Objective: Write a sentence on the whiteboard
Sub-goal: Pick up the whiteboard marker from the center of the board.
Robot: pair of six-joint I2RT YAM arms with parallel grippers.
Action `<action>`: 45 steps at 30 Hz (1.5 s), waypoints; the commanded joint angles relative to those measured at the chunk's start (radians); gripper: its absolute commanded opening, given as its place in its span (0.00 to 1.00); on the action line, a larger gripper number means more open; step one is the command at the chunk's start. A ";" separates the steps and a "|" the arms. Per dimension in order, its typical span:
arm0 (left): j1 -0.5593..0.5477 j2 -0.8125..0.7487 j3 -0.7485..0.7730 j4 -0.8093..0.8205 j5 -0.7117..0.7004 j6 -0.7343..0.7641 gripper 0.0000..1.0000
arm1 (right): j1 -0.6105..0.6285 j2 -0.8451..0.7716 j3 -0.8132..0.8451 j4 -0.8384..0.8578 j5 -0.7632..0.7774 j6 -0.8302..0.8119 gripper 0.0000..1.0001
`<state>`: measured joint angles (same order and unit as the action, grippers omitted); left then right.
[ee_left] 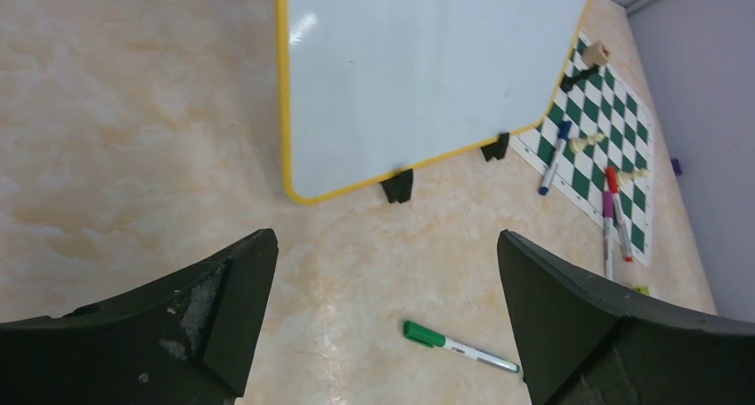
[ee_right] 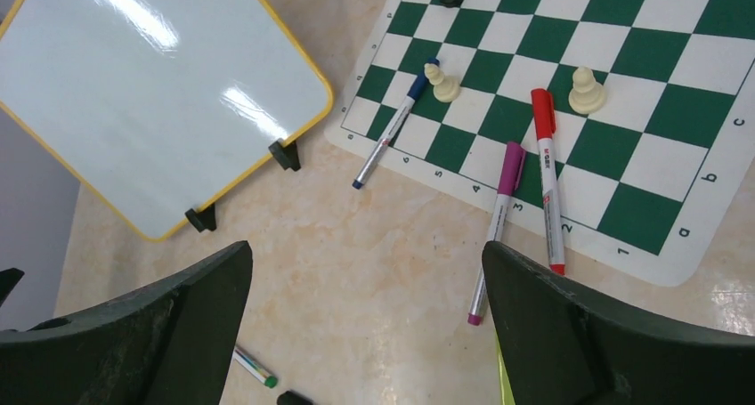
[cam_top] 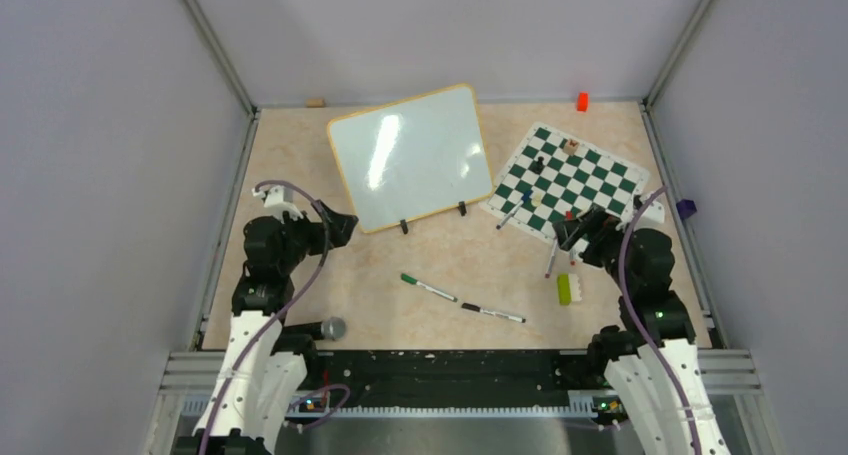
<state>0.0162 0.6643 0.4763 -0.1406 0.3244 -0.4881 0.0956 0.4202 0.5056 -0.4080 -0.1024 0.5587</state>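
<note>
The whiteboard (cam_top: 410, 155) (ee_left: 427, 67) (ee_right: 151, 102) lies tilted at the back centre of the table, with an orange-yellow frame and two black clip feet on its near edge. Its glossy face is bare and no sentence shows on it. My left gripper (cam_top: 340, 225) (ee_left: 383, 245) hovers open and empty just off the board's near left corner. My right gripper (cam_top: 575, 231) (ee_right: 367, 249) is open and empty too, over the near edge of the chess mat. A purple marker (cam_top: 552, 260) (ee_right: 496, 231) lies beside its right finger.
A green marker (cam_top: 428, 287) (ee_left: 458, 345) and a black marker (cam_top: 493, 313) lie in the near middle. The chess mat (cam_top: 600, 165) (ee_right: 641, 169) at the right carries red (ee_right: 547, 178) and blue (ee_right: 392, 129) markers and some chess pieces. A yellow-green block (cam_top: 564, 288) lies near the right arm.
</note>
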 commanded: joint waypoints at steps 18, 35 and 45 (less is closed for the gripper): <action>-0.046 -0.292 -0.188 0.187 -0.025 -0.218 0.98 | 0.134 0.528 0.214 -0.111 0.312 -0.025 0.63; -0.046 -0.124 -0.198 0.325 0.291 -0.191 0.94 | 0.222 0.783 0.125 0.000 0.435 0.125 0.46; -0.047 -0.135 -0.207 0.337 0.304 -0.188 0.94 | 0.241 0.909 0.121 0.062 0.418 0.116 0.40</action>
<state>-0.0284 0.5388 0.2611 0.1303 0.6014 -0.6823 0.3187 1.2991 0.6167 -0.3965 0.2890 0.6651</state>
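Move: The purple marker's middle lies about 6 cm ahead of the right hand, 1 cm to its right and some 19 cm below. From that marker the red marker is roughly 4 cm to the right and 3 cm farther out, the blue one 9 cm to the left and 8 cm farther out, the green-and-white eraser 10 cm nearer and 3 cm right. From the left hand the purple marker is about 46 cm right, 2 cm ahead, 18 cm below. The empty right hand sinks about 16 cm onto the near half of the purple marker, easing some 3 cm forward in the first part, then dropping almost straight, while the wrist tips the fingers steeply down by some 40 degrees, rolls its left side lower, and the wide-open fingers narrow to under half, ending just above and astride the barrel with no contact to be seen. Meanwhile the empty left hand, still wide open, rises briefly, dips again and drifts about 6 cm right and 3 to 4 cm back, towards the green marker. ##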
